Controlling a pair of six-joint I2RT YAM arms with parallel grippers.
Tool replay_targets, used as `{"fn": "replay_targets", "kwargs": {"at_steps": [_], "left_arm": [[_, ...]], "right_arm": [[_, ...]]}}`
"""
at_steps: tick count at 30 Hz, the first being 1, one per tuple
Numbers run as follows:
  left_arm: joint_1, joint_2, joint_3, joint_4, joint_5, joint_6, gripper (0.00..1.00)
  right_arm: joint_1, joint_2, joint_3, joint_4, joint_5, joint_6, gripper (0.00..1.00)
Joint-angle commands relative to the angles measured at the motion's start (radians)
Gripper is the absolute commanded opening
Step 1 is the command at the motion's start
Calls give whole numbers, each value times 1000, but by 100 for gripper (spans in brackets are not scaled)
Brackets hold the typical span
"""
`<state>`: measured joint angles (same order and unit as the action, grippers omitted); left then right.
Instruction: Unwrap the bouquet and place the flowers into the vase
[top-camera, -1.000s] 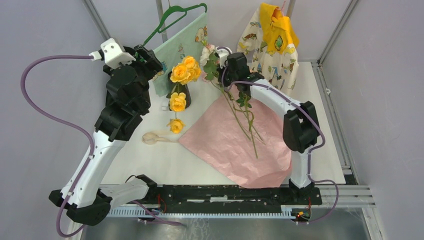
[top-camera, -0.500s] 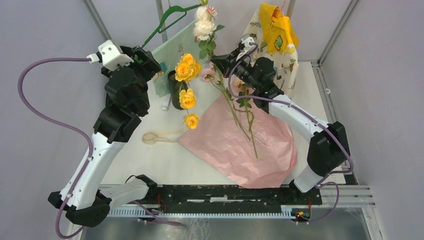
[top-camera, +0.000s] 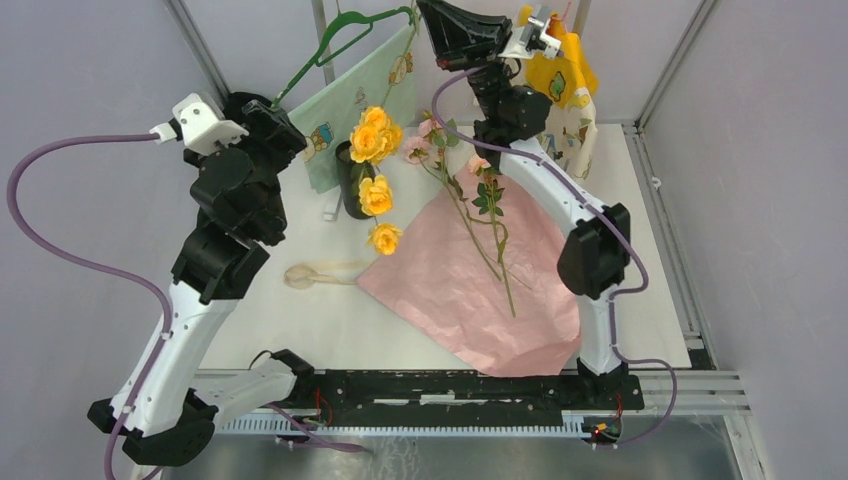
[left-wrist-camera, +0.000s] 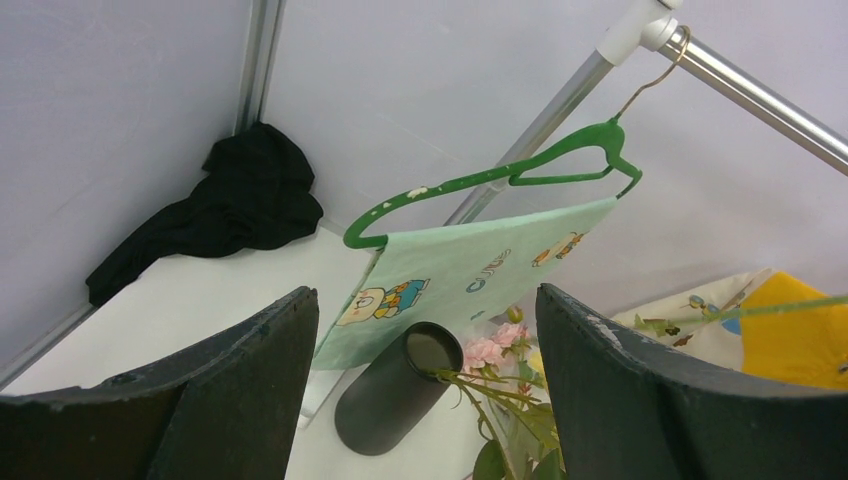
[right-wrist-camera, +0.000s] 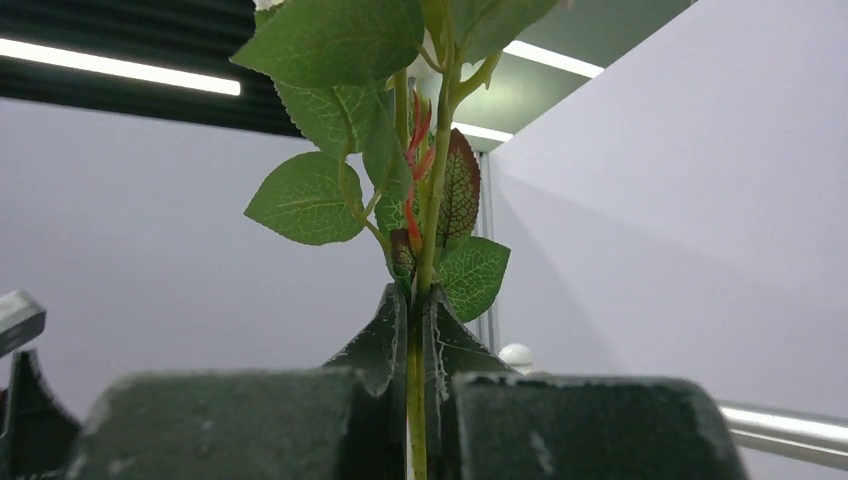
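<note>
The black vase stands left of centre, upright, with yellow roses in it; one yellow rose droops low. In the left wrist view the vase shows its round mouth with green stems coming out. My left gripper is open and empty, just left of the vase. My right gripper is raised high at the back, shut on a leafy green flower stem; its bloom is out of view. The bouquet is unwrapped: pink paper lies flat with pink roses and stems on it.
A beige ribbon lies left of the paper. A green hanger with a mint cloth hangs behind the vase, and a yellow and cream garment hangs at the back right. A black cloth bundle sits in the back left corner.
My right arm has lifted the stem from over the paper to high at the back, and its cream bloom has left the top view. The left arm has drawn slightly left.
</note>
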<state>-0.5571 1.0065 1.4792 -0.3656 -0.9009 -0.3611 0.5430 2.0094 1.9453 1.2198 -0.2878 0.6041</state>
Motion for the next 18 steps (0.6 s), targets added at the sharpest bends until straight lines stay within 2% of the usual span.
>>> {"fn": "replay_targets", "kwargs": {"at_steps": [1, 3, 8, 14, 18], "left_arm": [[-1, -29, -17, 23, -64, -22, 86], [-1, -39, -32, 30, -71, -20, 86], [-1, -40, -60, 64, -76, -6, 86], [-1, -23, -62, 56, -76, -3, 86], [-1, -35, -78, 64, -89, 7, 86]], "right_arm": [[-3, 169, 290, -20, 84, 109, 0], [-3, 192, 293, -31, 107, 108, 0], [-2, 192, 172, 36, 117, 134, 0], [4, 313, 250, 64, 135, 230, 0], [19, 353, 266, 49, 148, 237, 0]]}}
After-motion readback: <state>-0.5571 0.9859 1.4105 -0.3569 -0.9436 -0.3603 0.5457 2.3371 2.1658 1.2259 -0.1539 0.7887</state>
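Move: The right hand, high up with a leafy flower stem still pinched, is taking it to the vase, about 8 cm ahead, 18 cm left and 50 cm below. The yellow roses are some 11 cm left, level fore and aft and 35 cm down; the loose pink roses lie 16 cm ahead, straight on, 57 cm down. From the idle left hand the vase is roughly 17 cm ahead, 6 cm right and 38 cm down. Right hand carries the pinched stem about 9 cm forward, 8 cm down, slightly left towards the vase, tilting 15 degrees. ##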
